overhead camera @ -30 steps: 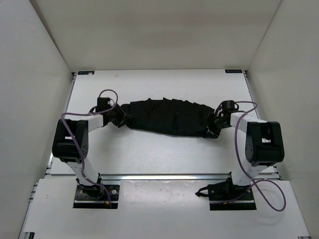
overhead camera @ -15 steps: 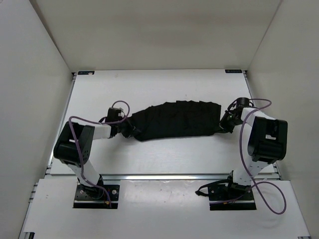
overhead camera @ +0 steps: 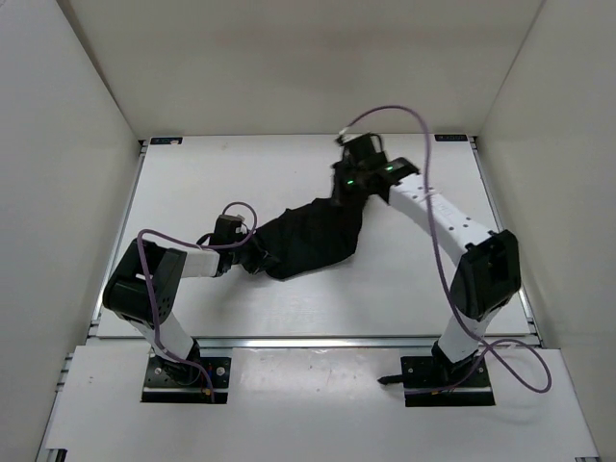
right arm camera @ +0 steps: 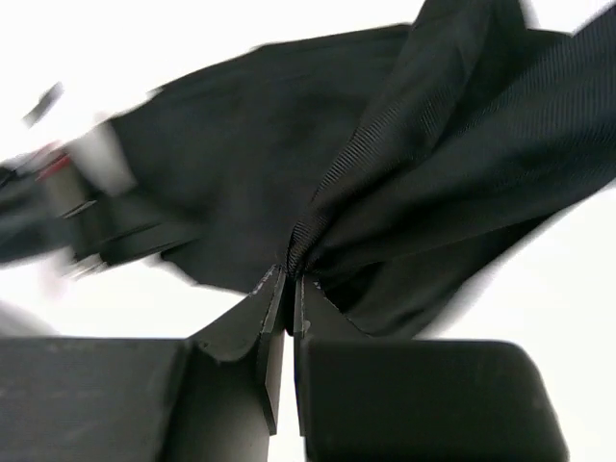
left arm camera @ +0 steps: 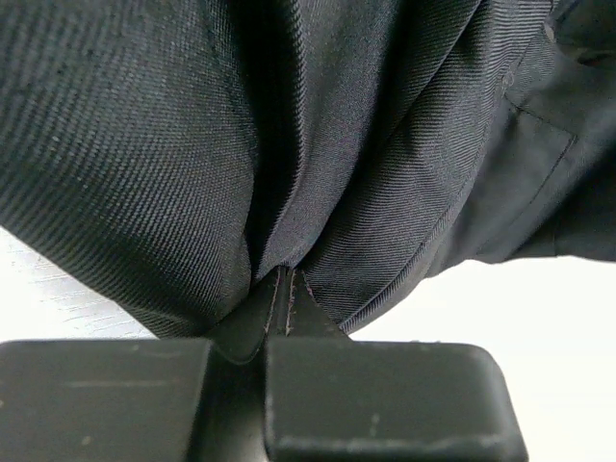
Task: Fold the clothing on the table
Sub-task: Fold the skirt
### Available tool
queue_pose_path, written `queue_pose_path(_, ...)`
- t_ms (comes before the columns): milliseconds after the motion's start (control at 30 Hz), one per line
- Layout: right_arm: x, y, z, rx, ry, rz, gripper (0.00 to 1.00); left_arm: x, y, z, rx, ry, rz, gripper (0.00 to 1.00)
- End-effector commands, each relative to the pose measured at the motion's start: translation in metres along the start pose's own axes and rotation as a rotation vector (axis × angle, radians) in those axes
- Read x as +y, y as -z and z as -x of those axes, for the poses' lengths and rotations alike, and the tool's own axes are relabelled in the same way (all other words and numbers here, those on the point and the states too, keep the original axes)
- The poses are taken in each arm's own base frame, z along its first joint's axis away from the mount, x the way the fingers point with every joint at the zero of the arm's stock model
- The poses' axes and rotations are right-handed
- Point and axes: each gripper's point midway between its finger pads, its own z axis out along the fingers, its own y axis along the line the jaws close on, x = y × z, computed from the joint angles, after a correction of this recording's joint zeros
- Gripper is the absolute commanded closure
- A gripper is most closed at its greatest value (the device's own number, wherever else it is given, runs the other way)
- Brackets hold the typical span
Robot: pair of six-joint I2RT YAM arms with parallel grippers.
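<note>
The black clothing lies bunched near the middle of the white table, stretched between both arms. My left gripper is shut on the garment's left end, low over the table; in the left wrist view the twill fabric fills the frame and pinches in between the closed jaws at my left gripper. My right gripper is shut on the other end, lifted and carried toward the back centre. In the right wrist view the cloth fans out from the closed tips of my right gripper.
White walls enclose the table on three sides. A metal rail runs along the near edge by both arm bases. The right arm reaches diagonally across the right half of the table, its purple cable looping above it.
Both grippers closed on the garment's ends. The right arm then swung its end up and leftward to the back centre, bunching the cloth. The left gripper shifted slightly right.
</note>
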Motion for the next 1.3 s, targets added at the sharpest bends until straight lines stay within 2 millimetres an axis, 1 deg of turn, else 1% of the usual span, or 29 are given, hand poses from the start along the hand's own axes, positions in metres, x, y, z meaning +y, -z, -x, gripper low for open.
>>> queue_pose_path(0,0.049,-0.040,-0.042,0.105,0.055,0.061,1.00,-0.003,0.002,0.010,-0.037,-0.005,0.002,1.00)
queue_pose_path(33,0.068,-0.046,-0.054,0.131,0.080,0.106,1.00,0.000,0.003,0.009,-0.031,-0.007,0.005,1.00)
queue_pose_path(67,0.085,-0.062,-0.074,0.177,0.110,0.141,1.00,0.003,0.005,0.010,-0.031,-0.002,0.008,1.00)
queue_pose_path(100,0.086,-0.074,-0.084,0.197,0.124,0.132,1.00,0.008,0.005,0.009,-0.025,-0.007,0.022,1.00)
queue_pose_path(133,0.100,-0.079,-0.091,0.211,0.152,0.159,1.00,0.012,0.007,0.009,-0.022,-0.002,0.032,1.00)
queue_pose_path(167,0.110,-0.087,-0.107,0.249,0.197,0.172,1.00,0.011,0.007,0.011,-0.027,-0.018,0.031,1.00)
queue_pose_path(200,0.114,-0.096,-0.119,0.282,0.230,0.174,1.00,0.016,0.008,0.010,-0.018,-0.015,0.043,1.00)
queue_pose_path(233,0.128,-0.097,-0.127,0.291,0.264,0.193,1.00,0.020,0.008,0.010,-0.017,-0.015,0.047,1.00)
queue_pose_path(267,0.131,-0.105,-0.140,0.316,0.300,0.184,1.00,0.022,0.008,0.009,-0.016,-0.018,0.047,1.00)
queue_pose_path(333,0.132,-0.114,-0.156,0.350,0.319,0.176,1.00,0.028,0.008,0.008,-0.006,-0.028,0.081,1.00)
queue_pose_path(367,0.136,-0.114,-0.158,0.360,0.319,0.207,1.00,0.026,0.009,0.008,-0.010,-0.027,0.074,1.00)
queue_pose_path(433,0.132,-0.124,-0.170,0.394,0.328,0.181,1.00,0.028,0.010,0.003,0.010,-0.020,0.064,1.00)
queue_pose_path(500,0.125,-0.130,-0.177,0.426,0.361,0.131,1.00,0.029,0.013,0.004,0.018,-0.026,0.070,0.99)
queue_pose_path(567,0.111,-0.136,-0.181,0.434,0.404,0.008,1.00,0.028,0.017,0.004,0.026,-0.031,0.079,0.91)
queue_pose_path(600,0.098,-0.136,-0.183,0.462,0.397,-0.067,1.00,0.023,0.021,0.007,0.025,-0.034,0.055,0.85)
queue_pose_path(633,0.078,-0.136,-0.184,0.478,0.402,-0.178,1.00,0.020,0.026,0.012,0.003,-0.022,0.043,0.83)
queue_pose_path(667,0.066,-0.137,-0.177,0.458,0.378,-0.260,1.00,0.016,0.032,0.018,-0.010,-0.002,0.019,0.78)
queue_pose_path(733,0.039,-0.129,-0.183,0.485,0.334,-0.384,1.00,0.004,0.048,0.028,-0.056,0.012,-0.032,0.71)
queue_pose_path(800,0.008,-0.117,-0.179,0.471,0.285,-0.483,1.00,-0.011,0.064,0.044,-0.105,0.032,-0.088,0.61)
queue_pose_path(833,-0.006,-0.111,-0.189,0.482,0.258,-0.516,1.00,-0.019,0.072,0.051,-0.135,0.027,-0.104,0.60)
queue_pose_path(867,-0.019,-0.106,-0.186,0.478,0.218,-0.536,1.00,-0.028,0.078,0.058,-0.154,0.028,-0.133,0.61)
queue_pose_path(900,-0.036,-0.097,-0.191,0.479,0.164,-0.561,1.00,-0.034,0.085,0.062,-0.171,0.029,-0.153,0.62)
queue_pose_path(933,-0.047,-0.088,-0.198,0.481,0.136,-0.573,1.00,-0.041,0.092,0.065,-0.179,0.025,-0.177,0.63)
queue_pose_path(1000,-0.072,-0.074,-0.200,0.473,0.059,-0.591,1.00,-0.048,0.099,0.069,-0.203,0.022,-0.194,0.63)
queue_pose_path(1033,-0.075,-0.070,-0.198,0.448,0.052,-0.577,1.00,-0.050,0.100,0.069,-0.207,0.024,-0.202,0.64)
queue_pose_path(1100,-0.082,-0.060,-0.183,0.400,0.034,-0.576,1.00,-0.050,0.098,0.066,-0.203,0.024,-0.208,0.63)
queue_pose_path(1167,-0.071,-0.049,-0.157,0.325,0.071,-0.555,1.00,-0.044,0.093,0.060,-0.171,0.037,-0.205,0.65)
queue_pose_path(1200,-0.069,-0.046,-0.149,0.307,0.074,-0.553,1.00,-0.039,0.089,0.055,-0.156,0.043,-0.194,0.65)
queue_pose_path(1267,-0.052,-0.035,-0.124,0.247,0.108,-0.524,0.99,-0.040,0.088,0.052,-0.147,0.043,-0.206,0.64)
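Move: In the right hand, high up, is the skirt's right end; it is bound for the skirt's left end, pinched in the left hand at table height, some 20 cm to the right hand's left, 10 cm back and 17 cm below. The middle of the lying cloth is about 11 cm left, 4 cm back and 18 cm below. From the left hand, the raised right end is about 20 cm right, 10 cm ahead and 17 cm up. Sweeping left and down about 15 cm each way, and back some 10 cm, the right hand carries its end over the cloth towards the left hand; the left then opens, lets go and backs off up and left. Still shut on the cloth, the right hand turns clockwise and drags the skirt some 20 cm right, low over the table. ##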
